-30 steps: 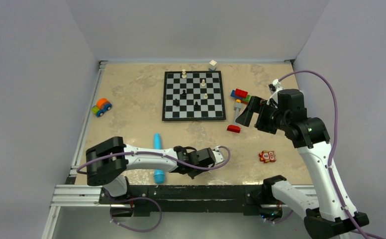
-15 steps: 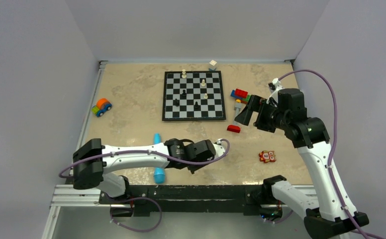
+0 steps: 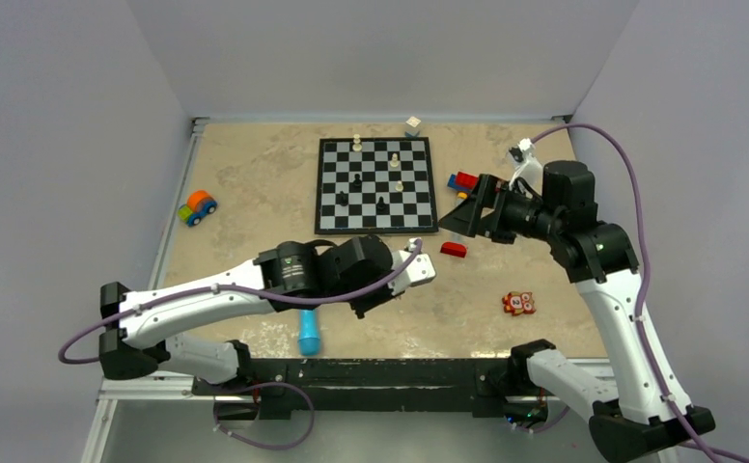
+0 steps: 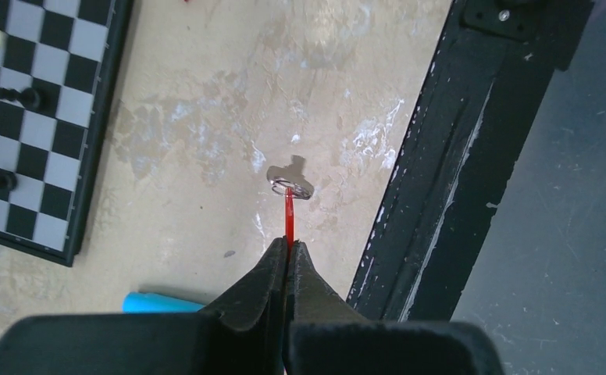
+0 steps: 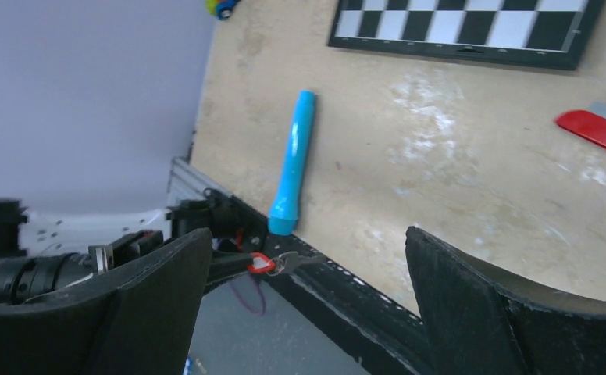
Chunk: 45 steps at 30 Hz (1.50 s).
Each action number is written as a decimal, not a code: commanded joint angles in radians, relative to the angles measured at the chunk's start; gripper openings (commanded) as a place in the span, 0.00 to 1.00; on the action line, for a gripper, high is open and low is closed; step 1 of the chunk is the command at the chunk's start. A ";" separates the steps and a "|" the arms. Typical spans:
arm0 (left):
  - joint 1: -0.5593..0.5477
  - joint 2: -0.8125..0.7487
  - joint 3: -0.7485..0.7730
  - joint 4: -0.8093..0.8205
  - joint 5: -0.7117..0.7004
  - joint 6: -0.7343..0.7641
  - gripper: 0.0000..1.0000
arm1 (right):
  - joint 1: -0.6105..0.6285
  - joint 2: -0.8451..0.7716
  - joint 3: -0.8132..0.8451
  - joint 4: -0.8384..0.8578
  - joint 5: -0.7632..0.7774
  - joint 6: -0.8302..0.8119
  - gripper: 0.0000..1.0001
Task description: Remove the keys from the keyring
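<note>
My left gripper [image 4: 289, 244] is shut on the keyring [image 4: 289, 219], a thin red tag seen edge-on, with its metal ring [image 4: 292, 189] beyond the tips. It is held up off the table. In the right wrist view the red keyring [image 5: 260, 263] sticks out of the left gripper's fingers [image 5: 226, 267], and a small silver key [image 5: 298, 258] hangs from it, pointing right. My right gripper [image 5: 306, 234] is open and faces the key from a distance. From above, the left gripper [image 3: 419, 272] is near the table's middle front and the right gripper [image 3: 467, 214] hangs by the chessboard's right edge.
A blue cylinder [image 3: 308, 328] lies near the front rail [image 3: 371, 371]. The chessboard [image 3: 375, 185] with several pieces sits at the back. A red block-headed toy [image 3: 454, 249], an orange square toy [image 3: 517, 304], coloured bricks [image 3: 464, 179] and a toy car [image 3: 197, 206] lie around.
The left gripper closed on the red tag, then lifted it almost straight up. The right gripper tilted up towards it.
</note>
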<state>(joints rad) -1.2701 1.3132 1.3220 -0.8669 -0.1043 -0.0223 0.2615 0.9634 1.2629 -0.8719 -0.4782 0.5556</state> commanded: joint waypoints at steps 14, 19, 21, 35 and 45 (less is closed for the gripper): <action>0.002 -0.285 0.140 0.113 0.094 0.182 0.00 | 0.002 -0.107 -0.126 0.890 -0.596 0.425 0.95; 0.002 -0.320 0.142 0.235 0.120 0.178 0.00 | 0.002 -0.108 -0.095 0.945 -0.647 0.439 0.91; 0.002 -0.329 0.140 0.283 0.154 0.196 0.00 | 0.003 -0.109 -0.088 0.970 -0.661 0.455 0.89; 0.002 -0.269 0.213 0.456 0.149 0.177 0.00 | 0.029 -0.121 -0.058 1.084 -0.706 0.513 0.73; 0.002 -0.207 0.230 0.570 0.114 0.159 0.00 | 0.059 -0.071 -0.019 1.167 -0.714 0.554 0.63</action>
<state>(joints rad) -1.2701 1.0889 1.5021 -0.4007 0.0345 0.1493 0.3088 0.8787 1.2037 0.2256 -1.1717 1.0855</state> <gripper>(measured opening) 0.018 0.644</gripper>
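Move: The left hand already holds the keyring; the open right gripper it goes to is about 10 cm ahead, 13 cm to its right and 10 cm higher. From the right hand, the keys lie roughly 9 cm back, 10 cm left and 14 cm below. On the table, some 20 cm below the left hand, are the blue tube, 4 cm ahead and 16 cm left, and the toy shovel, 20 cm ahead and 14 cm right. Left lifts the held keyring some 25 cm, tipping level; right rises and swings back towards it, partly closing. ##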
